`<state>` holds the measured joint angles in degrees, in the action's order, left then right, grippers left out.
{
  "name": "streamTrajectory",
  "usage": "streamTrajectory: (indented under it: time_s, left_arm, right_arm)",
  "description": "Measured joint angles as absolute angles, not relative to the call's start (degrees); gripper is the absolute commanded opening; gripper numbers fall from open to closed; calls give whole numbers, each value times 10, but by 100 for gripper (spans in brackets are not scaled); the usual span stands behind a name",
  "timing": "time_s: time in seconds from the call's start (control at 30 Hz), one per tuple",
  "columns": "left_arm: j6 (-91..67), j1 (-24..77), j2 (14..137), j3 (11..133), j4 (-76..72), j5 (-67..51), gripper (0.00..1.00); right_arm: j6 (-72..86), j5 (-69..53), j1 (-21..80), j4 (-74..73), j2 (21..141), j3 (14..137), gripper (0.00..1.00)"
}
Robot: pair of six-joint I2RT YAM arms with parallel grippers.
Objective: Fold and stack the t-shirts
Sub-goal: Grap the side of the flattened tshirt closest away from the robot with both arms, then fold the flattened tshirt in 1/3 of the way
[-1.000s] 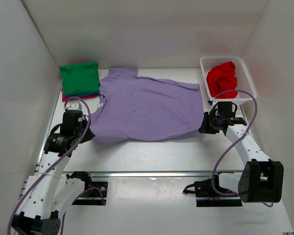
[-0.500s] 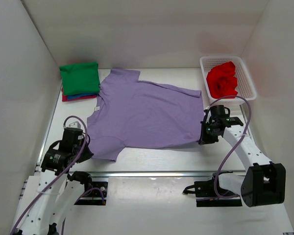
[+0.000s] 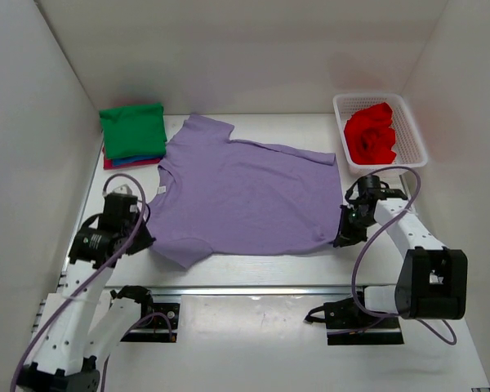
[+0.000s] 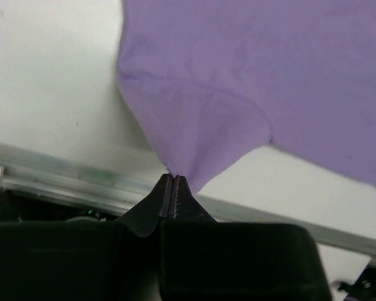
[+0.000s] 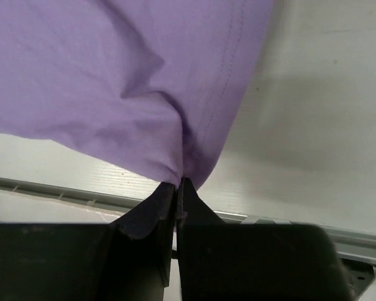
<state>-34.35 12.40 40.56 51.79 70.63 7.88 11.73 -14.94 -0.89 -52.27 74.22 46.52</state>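
Note:
The lavender-purple t-shirt (image 3: 245, 196) lies spread across the middle of the table, neck toward the left. My left gripper (image 3: 145, 242) is shut on its near-left sleeve (image 4: 200, 132), the cloth pinched at the fingertips. My right gripper (image 3: 340, 237) is shut on the shirt's near-right hem corner (image 5: 175, 138). A red t-shirt (image 3: 370, 133) lies crumpled in the white basket (image 3: 412, 155) at the back right. A folded green t-shirt (image 3: 133, 130) tops a stack at the back left, with blue (image 3: 140, 160) and magenta (image 3: 113, 163) edges showing under it.
White walls enclose the table on the left, back and right. A metal rail (image 3: 261, 289) runs along the near edge in front of the arm bases.
Both grippers have pulled the purple shirt toward the near edge, then the left eased back a little. The shirt lies flatter and more spread now.

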Motion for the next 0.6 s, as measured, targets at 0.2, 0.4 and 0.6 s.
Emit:
streamTrajectory:
  time_s: [0.2,0.4,0.6]
  left_arm:
    - [-334,97,525,609,619,87,0]
    - [-309,72,641,677,542,97,0]
    - [-288,64,708,685,489,100,0]
  right_arm:
    - [93,-145,17,-525,778,503,0]
    - [28,-128,25,-518,834,574,0]
    - [-3,-126,18,-504,885,589,1]
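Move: The left hand holds the near edge of the purple t-shirt high up, with the shirt's collar about 28 cm ahead, 1 cm to its left and 13 cm below; the green folded stack is roughly 44 cm ahead and 10 cm left. The right hand, low over the table on the other near corner, has the far hem corner some 34 cm straight ahead and 4 cm below, with the red shirt in the basket about 41 cm ahead and 12 cm right. The left hand, fingers still shut on the near edge, sweeps quickly forward about 16 cm over the shirt towards the collar, rising some 5 cm in an arc and just starting to sink again, while its fingers tip up slightly to point farther forward. The right hand keeps its pinch on the near hem corner and follows with a shorter, low push of about 6 cm forward towards the far hem corner, easing to a stop as it turns some 15 degrees counter-clockwise. ##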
